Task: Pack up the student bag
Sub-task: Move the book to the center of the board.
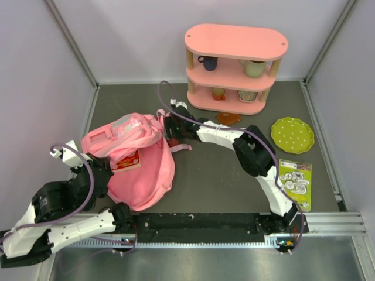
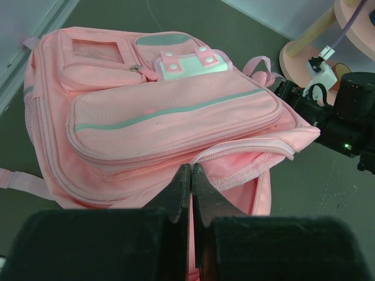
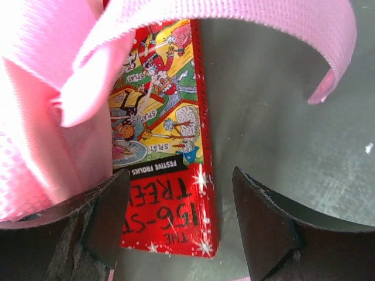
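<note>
The student bag (image 1: 143, 175) is a soft pink backpack lying at the table's left, its front panel (image 2: 176, 99) lifted off the lower half. My left gripper (image 2: 191, 170) is shut, its tips pinching the zipper rim of the bag's open mouth; from above it sits at the bag's left edge (image 1: 110, 168). A red book (image 1: 127, 161) lies inside the open bag beside it. My right gripper (image 1: 173, 136) is at the bag's top right corner. Its jaws (image 3: 180, 174) stand open astride a red picture book (image 3: 170, 216) flat on the table, under a pink strap (image 3: 234, 12).
A rigid pink three-tier shelf (image 1: 234, 41) with cups and bowls stands at the back. A green dotted plate (image 1: 292, 134) and a green sticker card (image 1: 296, 182) lie at the right. A small orange piece (image 1: 228, 118) lies in front of the shelf. Grey walls enclose the table.
</note>
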Robot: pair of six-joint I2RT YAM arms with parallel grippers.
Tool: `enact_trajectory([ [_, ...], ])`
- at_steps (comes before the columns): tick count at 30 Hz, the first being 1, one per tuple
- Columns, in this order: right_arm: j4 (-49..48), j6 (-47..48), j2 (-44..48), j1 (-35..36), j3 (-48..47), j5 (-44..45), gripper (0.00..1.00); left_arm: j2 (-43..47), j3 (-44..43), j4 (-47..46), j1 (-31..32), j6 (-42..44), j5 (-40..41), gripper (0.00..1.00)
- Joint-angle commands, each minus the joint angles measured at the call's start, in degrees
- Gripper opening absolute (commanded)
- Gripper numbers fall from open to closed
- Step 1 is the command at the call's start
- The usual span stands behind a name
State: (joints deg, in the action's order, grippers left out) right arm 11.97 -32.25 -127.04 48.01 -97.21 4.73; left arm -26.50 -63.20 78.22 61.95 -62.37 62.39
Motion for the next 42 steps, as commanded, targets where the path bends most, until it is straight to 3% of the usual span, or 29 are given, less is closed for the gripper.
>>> enact_trajectory([
  [1,1.8,5.3,-5.4,3.6,-7.0,-2.3,0.71,0.3,-0.3,3.4,-0.1,0.7,2.8,0.00],
  [7,9.5,8.4,-11.3,5.3,-12.7,5.8,0.82,0.3,-0.8,3.5,-0.2,0.8,2.8,0.00],
  [9,13.9,7.8,-12.6,5.3,-12.9,9.5,0.72,0.4,-0.7,3.6,-0.2,0.8,2.6,0.00],
  [11,15.7,7.9,-11.6,5.6,-11.5,11.2,0.74,0.4,-0.5,3.5,-0.1,0.7,2.6,0.00],
  [13,18.6,8.2,-11.3,5.7,-10.7,11.7,0.68,0.5,-0.6,3.4,-0.1,0.8,2.6,0.00],
  [17,26.9,7.1,-11.7,5.2,-10.6,14.2,0.68,0.7,-0.5,3.2,-0.1,0.9,2.5,0.00],
  [27,27.1,4.0,-7.3,3.1,4.4,13.8,0.69,1.8,0.3,0.5,-0.1,2.5,1.3,0.00],
  [32,20.0,3.8,-1.6,3.0,9.4,9.9,0.69,2.1,0.7,0.1,-0.1,2.9,1.0,0.00],
  [38,10.8,6.0,4.4,5.1,5.6,4.5,0.89,2.2,0.6,-0.9,-0.2,3.6,0.6,0.00],
  [39,10.0,7.0,4.5,5.3,4.6,3.6,0.98,2.4,0.5,-0.9,-0.1,3.6,0.8,0.00],
  [42,9.3,8.9,3.2,6.8,-0.3,2.9,0.99,2.8,0.5,-1.3,-0.2,3.6,1.0,0.00],
])
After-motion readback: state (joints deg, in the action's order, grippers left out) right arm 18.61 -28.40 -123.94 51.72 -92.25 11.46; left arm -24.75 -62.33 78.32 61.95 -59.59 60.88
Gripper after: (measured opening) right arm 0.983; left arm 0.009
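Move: The treehouse book lies flat with its near end under the right fingers and its left side under the pink bag's edge; its middle is about 7 cm ahead, 6 cm left and 5 cm below the right hand. The bag's middle is some 18 cm left and 11 cm back, and the short strap end about 6 cm back, 5 cm right and 5 cm below. From the left hand the book is roughly 28 cm ahead, 9 cm right and 27 cm below. Over the book's near end, by the bag's right edge, the right hand first eases about 2.5 cm left and 2 cm down, nudging the bag. It then backs off about 5 cm rightward and 5 cm back towards the base, staying low, to the short strap, its left side tipped down some 10 degrees, the fingers spreading from two-thirds to fully open. The left hand keeps its shut grip on the raised flap's rim. ##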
